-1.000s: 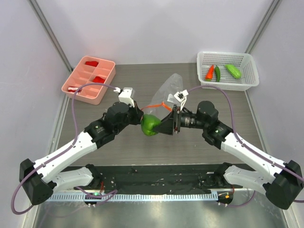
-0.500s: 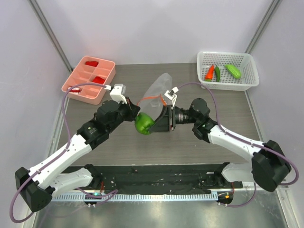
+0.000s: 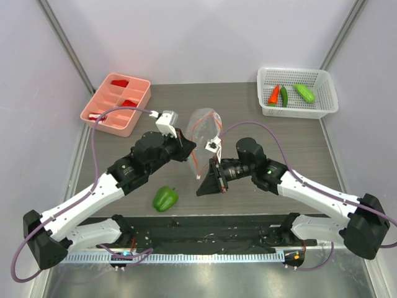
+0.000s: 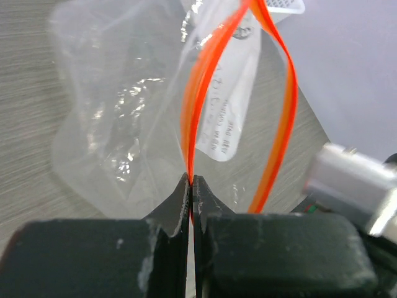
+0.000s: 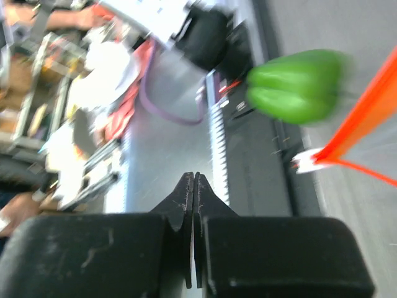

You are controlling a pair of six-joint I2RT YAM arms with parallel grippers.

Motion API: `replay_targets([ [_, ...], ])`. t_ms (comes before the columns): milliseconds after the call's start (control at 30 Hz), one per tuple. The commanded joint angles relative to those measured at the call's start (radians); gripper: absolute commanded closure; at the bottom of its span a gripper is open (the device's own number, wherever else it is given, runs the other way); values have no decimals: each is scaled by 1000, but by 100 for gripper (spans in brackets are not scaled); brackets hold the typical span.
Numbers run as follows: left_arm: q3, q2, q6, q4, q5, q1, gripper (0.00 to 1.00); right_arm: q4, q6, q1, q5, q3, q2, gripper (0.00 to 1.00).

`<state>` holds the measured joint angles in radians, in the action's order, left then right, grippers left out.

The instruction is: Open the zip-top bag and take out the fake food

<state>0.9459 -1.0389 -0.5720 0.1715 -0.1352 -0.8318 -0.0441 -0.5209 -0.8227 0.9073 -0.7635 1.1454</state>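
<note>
The clear zip-top bag [image 3: 203,126] hangs from my left gripper [image 3: 188,149], which is shut on its orange-red zip strip [image 4: 191,124]; the strip's other side loops open to the right. The green bell pepper [image 3: 165,198] lies on the table in front of the bag and also shows in the right wrist view [image 5: 298,84]. My right gripper [image 3: 201,189] is shut with nothing between its jaws [image 5: 194,177], below the bag and to the right of the pepper. The carrot-like piece [image 3: 273,94], dark green chili [image 3: 284,95] and light green piece [image 3: 304,92] lie in the white mesh basket [image 3: 329,93].
A pink divided tray [image 3: 130,79] with small red blocks stands at the back left. The basket stands at the back right. A black strip runs along the table's near edge between the arm bases.
The green pepper has come out from between the grippers and now lies on the table near the front. My right gripper has swung down and forward, away from the bag. The left still holds the strip.
</note>
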Motion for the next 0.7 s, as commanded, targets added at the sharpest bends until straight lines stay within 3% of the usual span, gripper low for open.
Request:
replay_targets([
  [0,-42,27,-28,-58,-50,0,100,12,51,16,-241,-31,-46,99],
  [67,-32,2,-60,28,-197,0,100,107,103,14,-324,-69,5,99],
  [100,-38,-6,-72,39,-304,3,100,113,93,16,-437,-71,13,98],
  [167,-47,-10,-62,28,-319,28,100,69,79,16,-470,-40,27,98],
  [200,-38,-27,-101,46,-319,75,100,55,68,16,-417,-37,28,94],
  [233,-29,-39,-123,72,-254,107,100,2,67,16,-363,-28,28,79],
  [300,-38,-73,-150,102,-183,173,100,-40,41,16,-312,-19,-1,60],
  [333,-51,-76,-160,97,-182,180,100,-39,38,16,-343,-20,-15,39],
  [433,-117,-52,-208,68,-176,220,99,38,67,16,-480,-49,-58,12],
  [467,-131,-46,-221,60,-167,230,97,80,81,16,-495,-59,-59,10],
  [533,-142,-43,-232,49,-144,262,74,130,114,16,-505,-72,-47,9],
  [667,-93,-39,-203,112,-132,276,42,93,101,11,-562,-39,-12,6],
])
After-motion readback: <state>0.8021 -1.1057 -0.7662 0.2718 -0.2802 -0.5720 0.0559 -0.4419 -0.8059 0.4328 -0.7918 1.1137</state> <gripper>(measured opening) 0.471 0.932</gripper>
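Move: The left hand still pinches the bag by its orange zip; the bag's middle is about 4 cm ahead, 4 cm to its right and 4 cm lower. The green pepper, already out of the shut right hand, lies some 14 cm to that hand's left, 3 cm back and 12 cm below. From the right hand the bag's middle is roughly 19 cm ahead and 1 cm right, about level in height. Left hand carries the bag down and left, 10 cm each, releasing; right moves forward 8 cm, opening wide. ##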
